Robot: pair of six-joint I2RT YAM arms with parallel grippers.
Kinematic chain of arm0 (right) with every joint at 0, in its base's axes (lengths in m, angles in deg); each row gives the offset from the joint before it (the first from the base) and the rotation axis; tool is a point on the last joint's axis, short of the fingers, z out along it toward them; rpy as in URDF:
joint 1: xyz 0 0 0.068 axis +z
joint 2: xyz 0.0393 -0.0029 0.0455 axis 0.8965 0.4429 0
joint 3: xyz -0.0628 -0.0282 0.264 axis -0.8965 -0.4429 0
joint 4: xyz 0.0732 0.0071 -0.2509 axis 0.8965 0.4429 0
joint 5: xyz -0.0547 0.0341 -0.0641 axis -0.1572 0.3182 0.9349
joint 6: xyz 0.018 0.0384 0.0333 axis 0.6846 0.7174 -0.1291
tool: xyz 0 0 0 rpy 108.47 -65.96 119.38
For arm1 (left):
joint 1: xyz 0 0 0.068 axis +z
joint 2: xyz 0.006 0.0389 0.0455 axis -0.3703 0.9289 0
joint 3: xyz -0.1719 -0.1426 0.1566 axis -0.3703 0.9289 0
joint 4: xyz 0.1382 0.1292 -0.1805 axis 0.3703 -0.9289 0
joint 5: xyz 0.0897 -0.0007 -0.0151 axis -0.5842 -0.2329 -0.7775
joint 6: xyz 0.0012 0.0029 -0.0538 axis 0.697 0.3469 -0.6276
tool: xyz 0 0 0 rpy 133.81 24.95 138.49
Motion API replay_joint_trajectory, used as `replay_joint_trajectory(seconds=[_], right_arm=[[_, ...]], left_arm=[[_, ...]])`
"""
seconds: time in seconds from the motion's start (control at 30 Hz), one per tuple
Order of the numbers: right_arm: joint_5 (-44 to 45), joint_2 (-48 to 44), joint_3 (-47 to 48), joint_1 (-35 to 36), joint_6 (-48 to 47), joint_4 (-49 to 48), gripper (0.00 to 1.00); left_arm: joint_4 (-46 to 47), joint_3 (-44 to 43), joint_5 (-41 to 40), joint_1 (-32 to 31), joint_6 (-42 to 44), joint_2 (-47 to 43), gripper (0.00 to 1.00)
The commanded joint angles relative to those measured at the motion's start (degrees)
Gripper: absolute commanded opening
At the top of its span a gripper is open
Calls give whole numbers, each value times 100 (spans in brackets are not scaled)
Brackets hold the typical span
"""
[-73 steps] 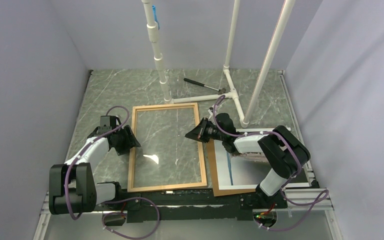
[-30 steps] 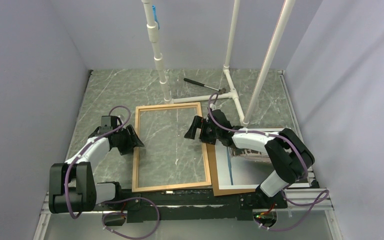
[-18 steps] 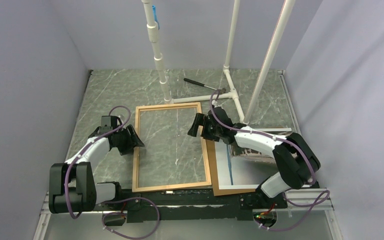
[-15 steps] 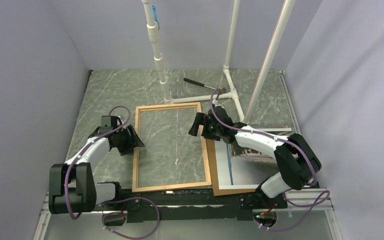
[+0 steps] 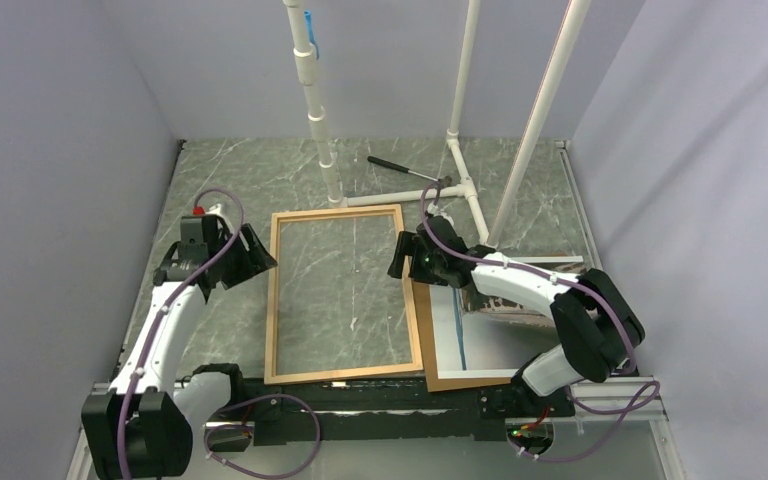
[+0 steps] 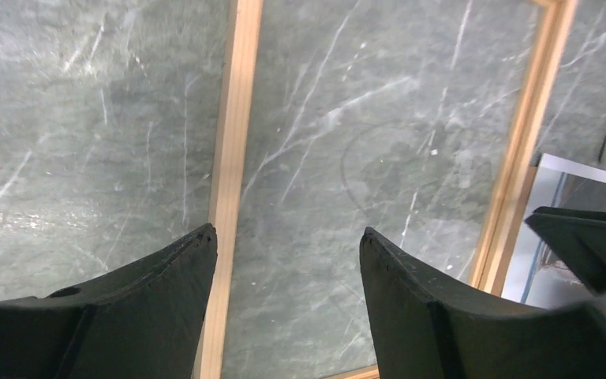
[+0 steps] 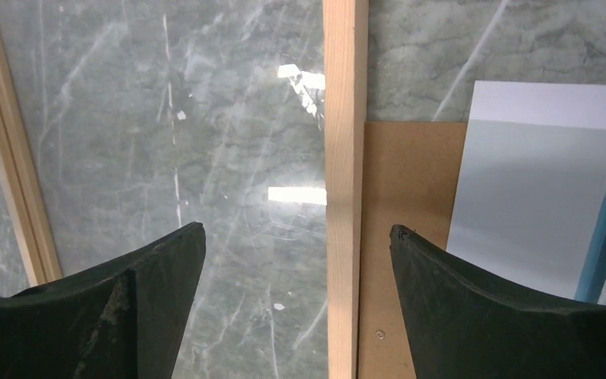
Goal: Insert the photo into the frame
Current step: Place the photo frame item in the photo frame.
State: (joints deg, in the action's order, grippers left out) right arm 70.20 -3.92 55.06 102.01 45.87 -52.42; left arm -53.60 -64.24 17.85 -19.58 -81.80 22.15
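Note:
The light-wood frame (image 5: 345, 374) lies flat mid-table, its glass showing the marble beneath. To its right the photo (image 5: 490, 345) lies face up on a brown backing board (image 5: 470, 381), partly under my right arm. My left gripper (image 5: 263, 258) hangs open above the frame's left rail (image 6: 229, 158), holding nothing. In the left wrist view that gripper (image 6: 286, 237) has bare glass between its fingers. My right gripper (image 5: 398, 258) is open over the right rail (image 7: 343, 158). Seen from the right wrist, this gripper (image 7: 296, 230) straddles the rail, with the board (image 7: 410, 197) and photo (image 7: 536, 197) beside it.
A hammer (image 5: 405, 170) lies at the back of the table. White pipe uprights (image 5: 315, 100) and a pipe base (image 5: 460, 190) stand just behind the frame. Grey walls close in on both sides.
The frame has slid right, against the backing board. My left arm has lifted off the left rail. My right gripper has edged toward the right rail, jaws much wider.

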Motion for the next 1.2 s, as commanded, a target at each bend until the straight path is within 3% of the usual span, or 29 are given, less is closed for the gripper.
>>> replay_joint_trajectory(seconds=[0.0, 0.17, 0.33, 0.43, 0.6, 0.67, 1.17], right_arm=[[58, 63, -109, 16, -133, 61, 87], [-18, 445, -89, 19, -251, 99, 81], [-276, 693, -91, 36, -185, -46, 60], [-331, 758, -39, 63, -148, -54, 58], [-403, 859, 46, 102, -13, -47, 22], [-417, 938, 81, 115, 71, -22, 15], [-636, 1057, 198, 289, 438, -210, 14]], left_arm=[[-460, -507, -81, -14, 226, -367, 71], [-575, -745, 207, -12, 335, -645, 71], [-619, -778, 571, -17, 317, -661, 71], [-620, -724, 595, -21, 290, -690, 71], [-527, -551, 688, -21, 195, -801, 70], [-489, -460, 749, -15, 158, -838, 70], [-204, -112, 928, -394, -171, -934, 70]])
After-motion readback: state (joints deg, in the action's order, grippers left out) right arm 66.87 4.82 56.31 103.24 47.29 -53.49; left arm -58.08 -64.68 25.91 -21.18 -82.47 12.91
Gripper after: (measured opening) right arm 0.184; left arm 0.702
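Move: The frame's right rail runs under the right hand's open fingers, some 5 cm below, about 1 cm back and 1 cm to the right. The photo lies around 24 cm to the right and 9 cm back, its middle about 6 cm down; the near bar of the pipe stand is roughly 15 cm ahead, neither left nor right. From the left hand that rail is about 26 cm to the right, level with it and 9 cm down. The right hand's fingers pinch the frame's right rail: the hand sinks about 4 cm over it, the fingers closing from wide open onto both sides of the wood, then it draws left some 2 cm, keeping its grip. The left hand, fingers open, rises about 5 cm above the frame's left side, then eases right, back and slightly down. ##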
